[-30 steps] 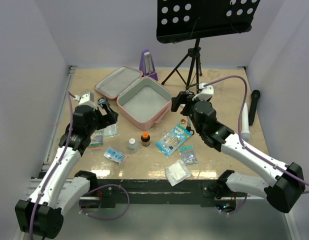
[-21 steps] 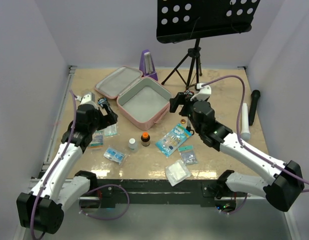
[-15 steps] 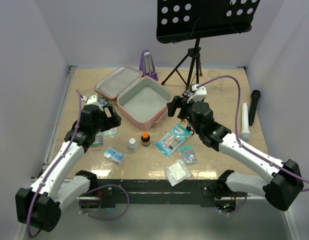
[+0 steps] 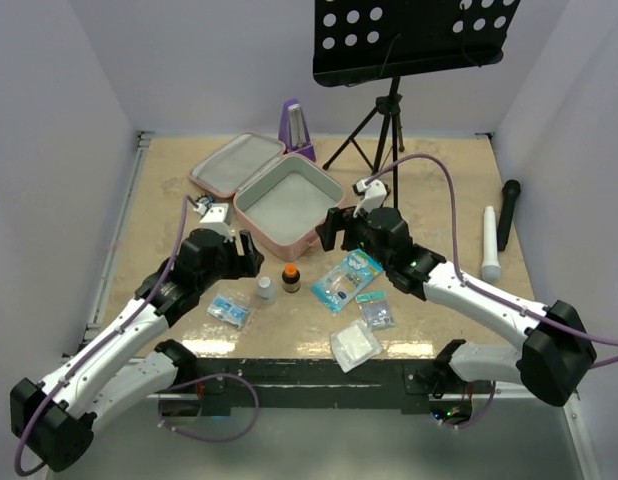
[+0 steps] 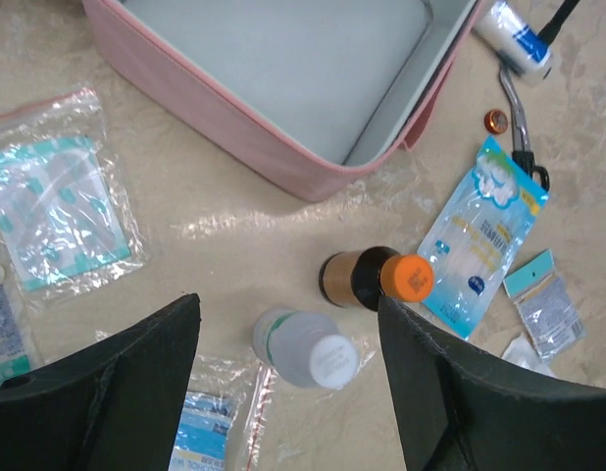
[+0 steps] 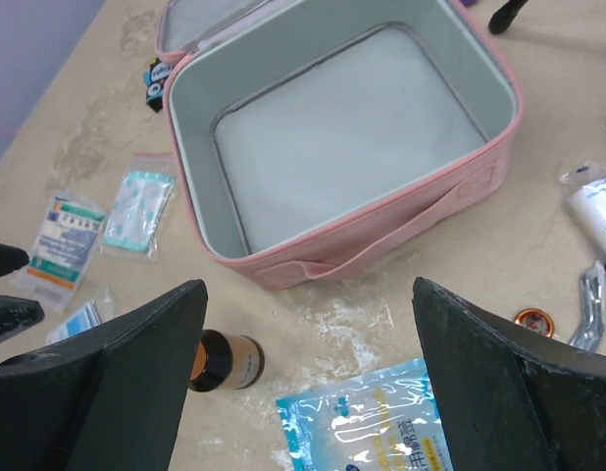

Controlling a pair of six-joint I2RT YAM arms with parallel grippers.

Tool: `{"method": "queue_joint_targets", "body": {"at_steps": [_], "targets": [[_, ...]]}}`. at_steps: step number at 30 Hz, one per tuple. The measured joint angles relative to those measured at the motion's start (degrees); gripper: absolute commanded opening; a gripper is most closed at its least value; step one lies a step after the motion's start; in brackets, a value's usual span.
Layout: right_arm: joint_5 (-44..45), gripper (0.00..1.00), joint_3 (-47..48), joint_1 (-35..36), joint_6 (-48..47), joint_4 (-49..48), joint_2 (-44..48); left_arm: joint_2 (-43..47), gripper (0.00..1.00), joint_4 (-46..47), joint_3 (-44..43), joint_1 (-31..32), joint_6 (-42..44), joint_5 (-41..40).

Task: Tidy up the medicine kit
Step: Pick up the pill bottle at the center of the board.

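The pink medicine kit (image 4: pixel 272 233) lies open with its grey lining bare and its lid (image 4: pixel 224 165) flat behind; it also fills the top of the left wrist view (image 5: pixel 234 128) and the right wrist view (image 6: pixel 381 231). My left gripper (image 4: pixel 247 255) (image 5: pixel 288 304) hangs open above a white bottle (image 4: pixel 265 289) (image 5: pixel 305 346), not touching it. A brown bottle with an orange cap (image 4: pixel 290 277) (image 5: pixel 367 278) (image 6: pixel 225 360) stands beside it. My right gripper (image 4: pixel 329 230) (image 6: pixel 309 285) is open and holds nothing, over the table at the kit's near wall.
A blue packet (image 4: pixel 347 280) (image 6: pixel 367 422), small sachets (image 4: pixel 229 310) (image 4: pixel 376 312) and white gauze (image 4: pixel 355 343) lie along the front. A white tube (image 6: pixel 592 206) and a copper cap (image 6: pixel 530 320) sit right of the kit. Behind stand a purple metronome (image 4: pixel 296 128) and a music-stand tripod (image 4: pixel 384 130).
My left gripper has swung right from the sachets to above the white bottle, its jaws narrowing a little. The right gripper has moved left toward the kit's near corner.
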State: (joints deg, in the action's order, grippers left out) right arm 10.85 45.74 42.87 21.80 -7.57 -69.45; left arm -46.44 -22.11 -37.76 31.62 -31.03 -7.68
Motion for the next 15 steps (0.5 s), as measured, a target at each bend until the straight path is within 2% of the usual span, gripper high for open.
{"method": "queue_joint_targets", "body": {"at_steps": [5, 15], "targets": [[-2.19, 0.89, -0.22, 1.95, -0.11, -0.35, -1.40, 0.52, 0.78, -2.08, 1.09, 3.56, -1.88, -1.60], [-4.11, 0.84, -0.20, 10.16, -0.37, -1.53, -6.29, 3.32, 0.75, -3.30, 2.05, 3.65, -8.63, -6.75]]}}
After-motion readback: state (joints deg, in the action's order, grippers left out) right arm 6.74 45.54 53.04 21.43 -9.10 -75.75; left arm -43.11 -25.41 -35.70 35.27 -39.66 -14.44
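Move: The brown orange-capped pill bottle lies roughly 9 cm to the left of the right hand, level with it fore and aft and some 17 cm below. The white bottle is about 6 cm left of the brown one and 3 cm nearer; the blue packet lies 2 cm ahead and 5 cm right of the right hand. For the left hand, the white bottle is about 1 cm ahead, 2 cm right and 14 cm below, the brown bottle 4 cm ahead and 8 cm right. Towards the brown pill bottle comes the right hand, empty and wide open, sweeping left and back towards its base while sinking about 4 cm, roughly 9 cm in all, and swinging some 15 degrees counter-clockwise. The left hand hovers open above the white bottle, easing back barely more than a centimetre and turning slightly counter-clockwise; neither touches anything. ##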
